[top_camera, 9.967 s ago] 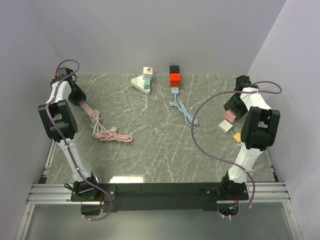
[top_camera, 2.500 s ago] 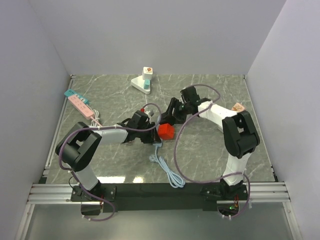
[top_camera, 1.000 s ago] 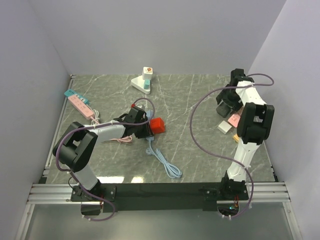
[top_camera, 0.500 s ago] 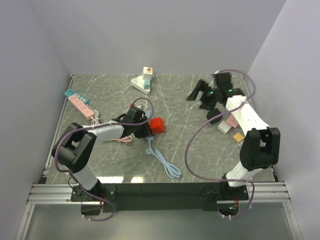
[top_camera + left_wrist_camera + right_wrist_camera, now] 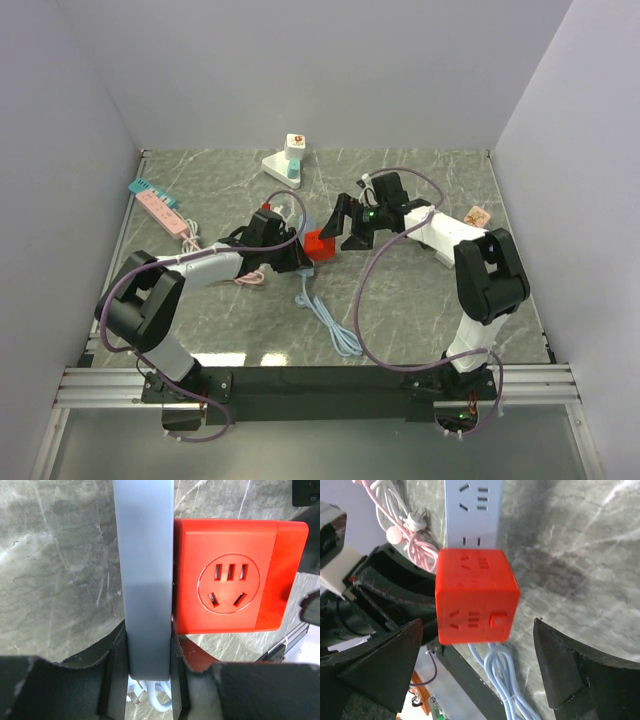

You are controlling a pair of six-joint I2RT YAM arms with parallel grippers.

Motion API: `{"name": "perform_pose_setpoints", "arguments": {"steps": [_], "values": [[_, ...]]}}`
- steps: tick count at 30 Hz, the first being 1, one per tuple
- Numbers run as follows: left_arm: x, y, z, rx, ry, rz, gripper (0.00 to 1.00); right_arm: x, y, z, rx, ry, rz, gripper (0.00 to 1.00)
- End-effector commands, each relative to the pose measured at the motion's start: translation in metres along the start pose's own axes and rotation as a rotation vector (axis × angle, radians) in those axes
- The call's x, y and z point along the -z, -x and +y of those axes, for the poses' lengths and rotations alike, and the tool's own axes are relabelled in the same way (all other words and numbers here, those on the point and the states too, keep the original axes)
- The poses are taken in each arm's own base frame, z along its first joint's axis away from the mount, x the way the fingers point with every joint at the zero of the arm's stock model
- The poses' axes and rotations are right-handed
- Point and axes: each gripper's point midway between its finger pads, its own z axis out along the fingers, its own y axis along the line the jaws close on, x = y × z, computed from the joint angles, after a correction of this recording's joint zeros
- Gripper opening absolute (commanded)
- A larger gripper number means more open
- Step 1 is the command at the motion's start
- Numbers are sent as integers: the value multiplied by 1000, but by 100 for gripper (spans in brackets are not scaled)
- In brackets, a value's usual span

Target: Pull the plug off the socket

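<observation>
A red cube plug (image 5: 230, 575) sits plugged into the side of a light-blue socket strip (image 5: 145, 580). My left gripper (image 5: 148, 650) is shut on the end of that strip, one finger on each long side. In the top view the cube (image 5: 318, 245) lies mid-table, with the left gripper (image 5: 288, 256) just to its left. My right gripper (image 5: 477, 626) stands wide open, a finger on either side of the cube (image 5: 476, 597) and neither touching it. It reaches in from the right (image 5: 342, 230). The strip (image 5: 472, 510) extends beyond the cube.
The strip's light-blue cable (image 5: 325, 318) trails toward the near edge. A pink cable (image 5: 405, 520) is bunched beside the left arm. A pink power strip (image 5: 160, 210) lies at far left, a white base with a teal block (image 5: 285, 165) at the back, and small items (image 5: 475, 215) at right.
The right arm swung in from the back right of the table to the red cube, and its jaws opened wider. The left gripper moved over from the left and closed on the strip.
</observation>
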Motion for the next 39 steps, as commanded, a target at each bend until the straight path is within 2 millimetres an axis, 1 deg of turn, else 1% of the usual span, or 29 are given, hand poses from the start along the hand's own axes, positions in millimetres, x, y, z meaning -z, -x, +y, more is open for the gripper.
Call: {"name": "perform_pose_setpoints", "arguments": {"steps": [1,4,5,9,10,11,12,14,15,16,18,19,21,22,23,24,25,27,28,29,30,31,32,33,34,36,37,38,39], "values": [[11,20,-36,-28,-134,-60,0,-6,17,26,53,68,-32,97],[13,21,-39,-28,-145,-63,0,-16,10,24,58,45,0,98],[15,24,-43,-31,-155,-70,0,-20,9,23,53,44,9,98],[17,28,-51,-36,-178,-73,0,-32,0,35,58,70,46,98],[17,30,-51,-34,-173,-75,0,-33,1,39,64,72,47,98],[15,30,-51,-36,-171,-73,1,-39,-4,41,69,67,63,98],[15,30,-51,-36,-171,-72,0,-41,-4,42,65,59,66,98],[16,31,-51,-34,-175,-77,0,-45,-7,41,48,64,79,90],[16,30,-51,-32,-173,-77,0,-46,-7,40,39,63,79,85],[17,30,-50,-34,-167,-80,0,-47,-8,39,30,62,80,71],[17,30,-47,-33,-154,-82,0,-47,-9,37,22,48,80,53],[17,31,-46,-36,-149,-85,1,-46,-9,35,28,39,80,38],[18,30,-42,-29,-143,-86,0,-43,-8,34,27,19,89,28],[18,32,-40,-25,-138,-92,0,-43,-8,33,37,13,97,22],[18,31,-35,-21,-125,-94,0,-42,-7,32,39,7,105,18],[17,30,-30,-17,-110,-90,0,-36,-2,33,38,7,108,11],[16,31,-24,-12,-96,-90,0,-30,6,29,33,9,96,0],[16,27,-16,-4,-85,-84,0,-16,17,33,32,48,93,0],[16,28,-11,5,-82,-88,0,-8,26,30,34,53,75,0],[19,25,-7,16,-78,-88,0,3,40,23,13,64,51,0],[20,24,-5,18,-79,-88,0,12,48,22,8,88,43,0],[23,26,-4,21,-78,-98,0,20,52,23,1,128,56,0],[27,25,-3,19,-78,-104,0,28,61,13,-18,132,45,0],[28,25,-2,18,-72,-110,0,35,66,14,-29,125,51,0],[29,26,0,18,-67,-112,0,39,71,9,-14,119,43,0],[28,25,2,21,-63,-106,0,41,73,14,-8,124,26,0],[28,26,1,25,-66,-108,0,39,70,16,-18,127,18,0],[27,27,2,25,-65,-107,0,43,71,26,-13,140,-16,0],[27,29,0,26,-69,-111,0,29,56,28,-7,149,-18,0]]}}
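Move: The red plug, standing out from the side of the socket strip, lies about 5 cm to the right hand's left and some 3 cm below it, level with it fore and aft. The strip's body is beyond, about 9 cm left, 1 cm ahead and 4 cm down; the blue cord coil lies roughly 20 cm back, straight behind and 8 cm below. From the left hand, which already holds the strip's cord end, the plug is about 5 cm ahead, 5 cm right and a touch higher. With its fingers wide open, the right hand slides about 4.5 cm left and 2 cm down over the red plug, then closes to pinch it from both sides while the left hand keeps its hold on the socket strip. Still gripping, the right hand rises some 5 cm and draws back right about 3.5 cm, with a little forward, pulling the plug away from the strip, as the left hand also lifts about 5 cm and a little forward, its fingers tilting up some 10 degrees. ##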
